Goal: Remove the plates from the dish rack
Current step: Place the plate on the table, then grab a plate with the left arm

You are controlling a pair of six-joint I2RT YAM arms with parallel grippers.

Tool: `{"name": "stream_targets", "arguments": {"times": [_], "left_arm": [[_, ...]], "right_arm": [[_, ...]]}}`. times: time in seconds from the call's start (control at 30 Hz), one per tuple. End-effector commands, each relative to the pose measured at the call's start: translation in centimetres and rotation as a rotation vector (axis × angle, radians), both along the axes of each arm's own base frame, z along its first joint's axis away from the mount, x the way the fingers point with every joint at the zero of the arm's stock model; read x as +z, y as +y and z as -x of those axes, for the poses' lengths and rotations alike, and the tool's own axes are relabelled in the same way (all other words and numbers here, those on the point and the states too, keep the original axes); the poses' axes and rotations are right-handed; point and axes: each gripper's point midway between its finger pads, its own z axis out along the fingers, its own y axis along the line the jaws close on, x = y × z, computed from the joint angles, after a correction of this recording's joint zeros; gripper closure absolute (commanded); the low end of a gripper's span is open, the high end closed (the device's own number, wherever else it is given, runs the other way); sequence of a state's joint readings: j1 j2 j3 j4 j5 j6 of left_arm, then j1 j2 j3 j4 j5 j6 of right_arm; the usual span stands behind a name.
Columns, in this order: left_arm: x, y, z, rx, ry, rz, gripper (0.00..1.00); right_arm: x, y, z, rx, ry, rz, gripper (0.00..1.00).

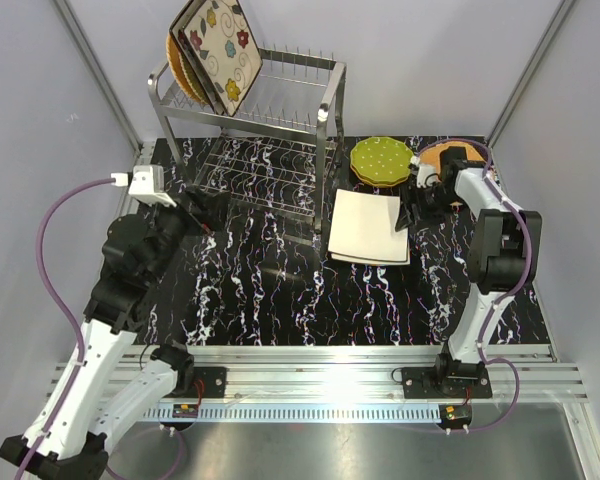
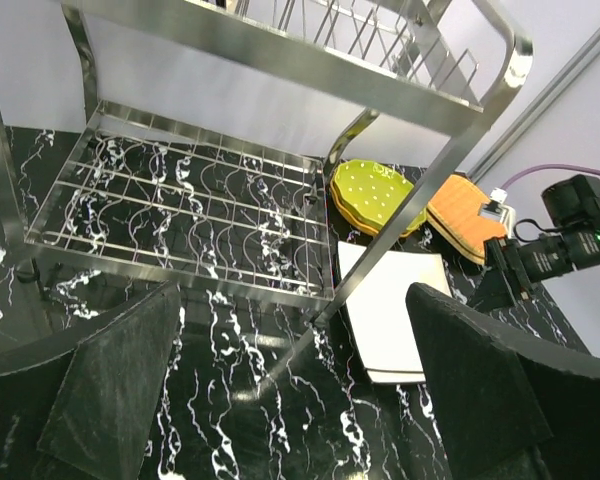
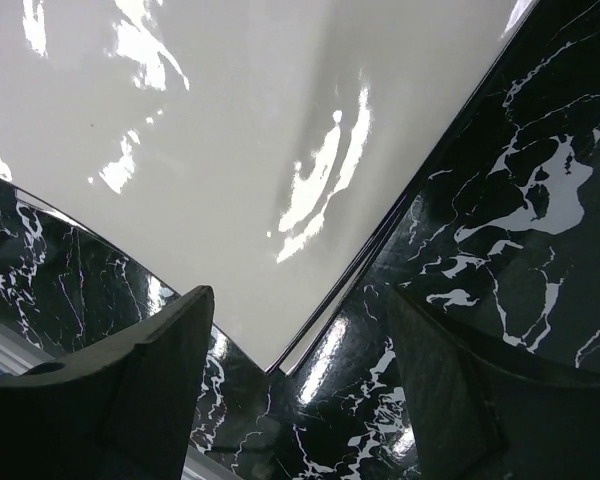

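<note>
The steel dish rack (image 1: 270, 95) stands at the back. At the left end of its top tier lean square cream flowered plates (image 1: 220, 45) and a wicker plate (image 1: 180, 65) behind them. On the table to its right lie green dotted plates (image 1: 382, 160), a wicker plate (image 1: 435, 152) and a stack of square cream plates face down (image 1: 368, 228). My right gripper (image 1: 408, 214) is open and empty, low over the stack's right corner (image 3: 230, 130). My left gripper (image 1: 208, 205) is open and empty in front of the rack's lower shelf (image 2: 180, 210).
The table top (image 1: 280, 300) is black marble-patterned, with white walls close on the left, right and back. The rack's front right leg (image 2: 400, 230) crosses the left wrist view. The right arm's wrist (image 2: 565, 245) is beside the wicker plate (image 2: 465, 215).
</note>
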State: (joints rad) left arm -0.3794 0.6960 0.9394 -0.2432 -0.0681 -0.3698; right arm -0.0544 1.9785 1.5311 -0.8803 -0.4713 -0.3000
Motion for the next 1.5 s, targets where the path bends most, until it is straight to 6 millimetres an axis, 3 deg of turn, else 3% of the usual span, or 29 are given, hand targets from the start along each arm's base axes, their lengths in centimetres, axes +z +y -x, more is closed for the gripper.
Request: {"name": "stream_targets", "arguments": {"times": [0.0, 0.17, 0.27, 0.3, 0.4, 0.57, 0.6, 0.67, 0.7, 0.73, 0.8, 0.97, 1.17, 1.47], "left_arm": [[3.9, 0.4, -0.6, 0.035, -0.075, 0.035, 0.01], [6.7, 0.6, -1.6, 0.066, -0.111, 0.048, 0.01], [7.7, 0.2, -3.5, 0.085, -0.086, 0.055, 0.01], [9.1, 0.3, -3.6, 0.090, -0.099, 0.069, 0.01], [10.8, -0.1, -5.2, 0.102, -0.086, 0.101, 0.02], [13.4, -0.5, -8.2, 0.115, -0.059, 0.179, 0.12], [14.8, -0.7, -8.3, 0.105, -0.064, 0.228, 0.14], [14.7, -1.0, -10.2, 0.107, -0.025, 0.274, 0.19], [16.0, -1.2, -10.2, 0.090, -0.038, 0.295, 0.20], [15.4, -1.3, -11.5, 0.097, -0.014, 0.300, 0.21], [16.6, -1.4, -12.0, 0.086, -0.023, 0.338, 0.24], [16.5, -1.1, -15.4, 0.090, 0.022, 0.403, 0.30], [16.7, -1.0, -17.5, 0.064, 0.058, 0.455, 0.37], [14.2, 0.1, -20.5, 0.118, 0.113, 0.426, 0.41]], "right_arm": [[3.9, -0.5, -0.8, 0.024, -0.135, 0.022, 0.23], [7.0, 1.0, -0.7, 0.061, -0.216, -0.054, 0.23], [9.1, 1.8, -0.3, 0.087, -0.267, -0.097, 0.22], [9.4, 2.0, -0.1, 0.092, -0.276, -0.105, 0.22], [10.6, 2.8, 0.4, 0.112, -0.306, -0.136, 0.22], [11.8, 3.9, 1.2, 0.129, -0.329, -0.182, 0.22], [12.2, 4.0, 1.3, 0.129, -0.339, -0.189, 0.22], [12.9, 4.5, 1.5, 0.131, -0.347, -0.212, 0.22], [13.0, 4.6, 1.7, 0.130, -0.346, -0.219, 0.22], [13.3, 4.8, 1.8, 0.134, -0.351, -0.232, 0.22], [14.0, 5.0, 1.8, 0.134, -0.366, -0.243, 0.22], [15.2, 5.5, 2.2, 0.135, -0.387, -0.282, 0.22], [15.7, 5.7, 2.8, 0.143, -0.410, -0.292, 0.21], [15.6, 5.8, 3.2, 0.149, -0.420, -0.296, 0.21]]}}
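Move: The floral plate leaning in the upper rack is about 29 cm ahead of my left hand, about level sideways, and some 14 cm higher. The woven plates stand roughly 7 cm to its left at a similar reach; the upper shelf's front rail crosses some 15 cm ahead, 4 cm right and 4 cm up. From my right hand the floral plate is roughly 17 cm ahead, 45 cm left and 42 cm up; the white plates are 9 cm left, 2 cm back, just below. I send my left hand forward about 20 cm towards the floral plate, climbing some 14 cm over the rack's front rail and sinking 2 cm at the end, while it rolls about 25 degrees, left side down, and the fingers narrow to just over half open. My empty right hand rises about 14 cm off the white plates, drifting 5 cm left and slightly back, fingers unchanged. ##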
